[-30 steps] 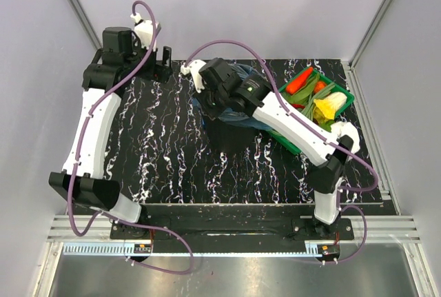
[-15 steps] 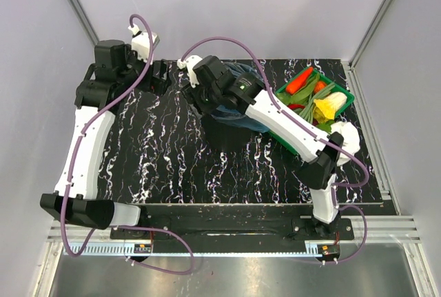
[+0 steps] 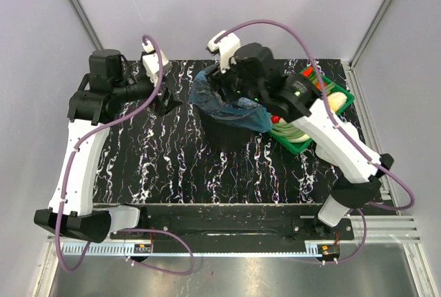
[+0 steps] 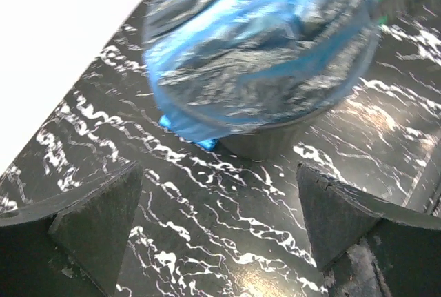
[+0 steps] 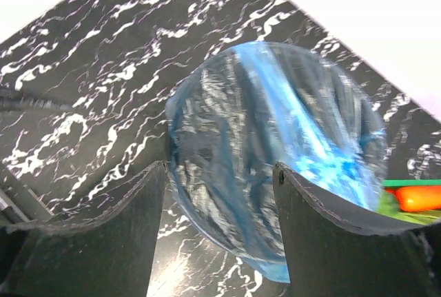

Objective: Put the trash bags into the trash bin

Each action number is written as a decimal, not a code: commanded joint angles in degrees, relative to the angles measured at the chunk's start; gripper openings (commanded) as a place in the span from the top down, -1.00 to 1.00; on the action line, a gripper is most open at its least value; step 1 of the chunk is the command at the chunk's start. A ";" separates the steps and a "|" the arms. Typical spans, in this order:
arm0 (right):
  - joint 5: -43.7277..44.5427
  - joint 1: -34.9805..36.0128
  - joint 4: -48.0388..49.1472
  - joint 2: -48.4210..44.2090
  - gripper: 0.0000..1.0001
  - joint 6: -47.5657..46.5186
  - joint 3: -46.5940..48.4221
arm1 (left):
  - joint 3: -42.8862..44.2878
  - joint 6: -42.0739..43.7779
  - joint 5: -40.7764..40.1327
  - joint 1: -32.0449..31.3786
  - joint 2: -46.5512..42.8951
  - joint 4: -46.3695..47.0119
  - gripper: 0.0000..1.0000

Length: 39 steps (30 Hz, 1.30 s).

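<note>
The black trash bin (image 3: 224, 136) stands mid-table. A blue trash bag (image 3: 231, 107) is spread over its mouth and hangs over the rim. My right gripper (image 3: 219, 83) is open and empty above the bin's far-left rim. In the right wrist view the bag (image 5: 275, 138) lies below my open right gripper (image 5: 219, 167). My left gripper (image 3: 167, 97) is open and empty, low over the table left of the bin. In the left wrist view the bag (image 4: 262, 49) covers the bin (image 4: 275, 142) ahead of my open left gripper (image 4: 219, 173), apart from it.
A green tray (image 3: 348, 97) of vegetables stands right of the bin, partly under my right arm; its edge and a carrot (image 5: 417, 197) show in the right wrist view. Grey walls enclose the black marbled table (image 3: 172, 159).
My right gripper has moved up and to the right, off the bin's left side, and the bag over the bin's mouth now shows. My left gripper has moved nearer, toward the bin.
</note>
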 commanded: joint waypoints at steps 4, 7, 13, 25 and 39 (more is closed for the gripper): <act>5.30 -7.91 1.92 -5.40 -0.39 -2.80 0.92 | 7.09 22.60 3.55 -11.13 4.25 -13.03 -0.98; 4.15 -11.78 1.74 -6.37 -0.40 -2.80 0.40 | 8.58 25.76 -0.40 -17.55 6.01 -13.73 -0.98; 4.15 -14.96 1.92 -7.43 -0.42 -3.32 -2.67 | 9.82 29.99 -9.11 -27.40 11.45 -15.40 -0.98; 2.31 -18.12 1.83 -8.13 -0.42 -3.59 -6.02 | 8.15 32.10 -15.97 -30.22 14.71 -13.47 -0.64; 0.37 -20.50 3.33 -9.36 -0.40 -3.06 -9.97 | 7.88 31.40 -15.54 -30.58 16.30 -13.30 0.25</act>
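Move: The trash bag's near-left edge on the bin rim lies about 13 cm right of the left hand, 4 cm back and 10 cm below. The bag's right edge is some 15 cm right of the right hand, 3 cm farther out and 11 cm below. From the right hand, the vegetable crate sits roughly 24 cm right, 4 cm farther out and 34 cm below, just beyond the bag's right edge. The left fingers come to straddle the bag's near-left edge on the bin rim, closing from wide to under half open; the hand swings about 12 cm right and 9 cm down, first back and then slightly forward, turning clockwise and tipping down some 30 degrees. The right hand clears out across the bag's mouth, about 15 cm right and 7 cm forward, rising then sinking back, turning clockwise about 20 degrees, fingers still open. ##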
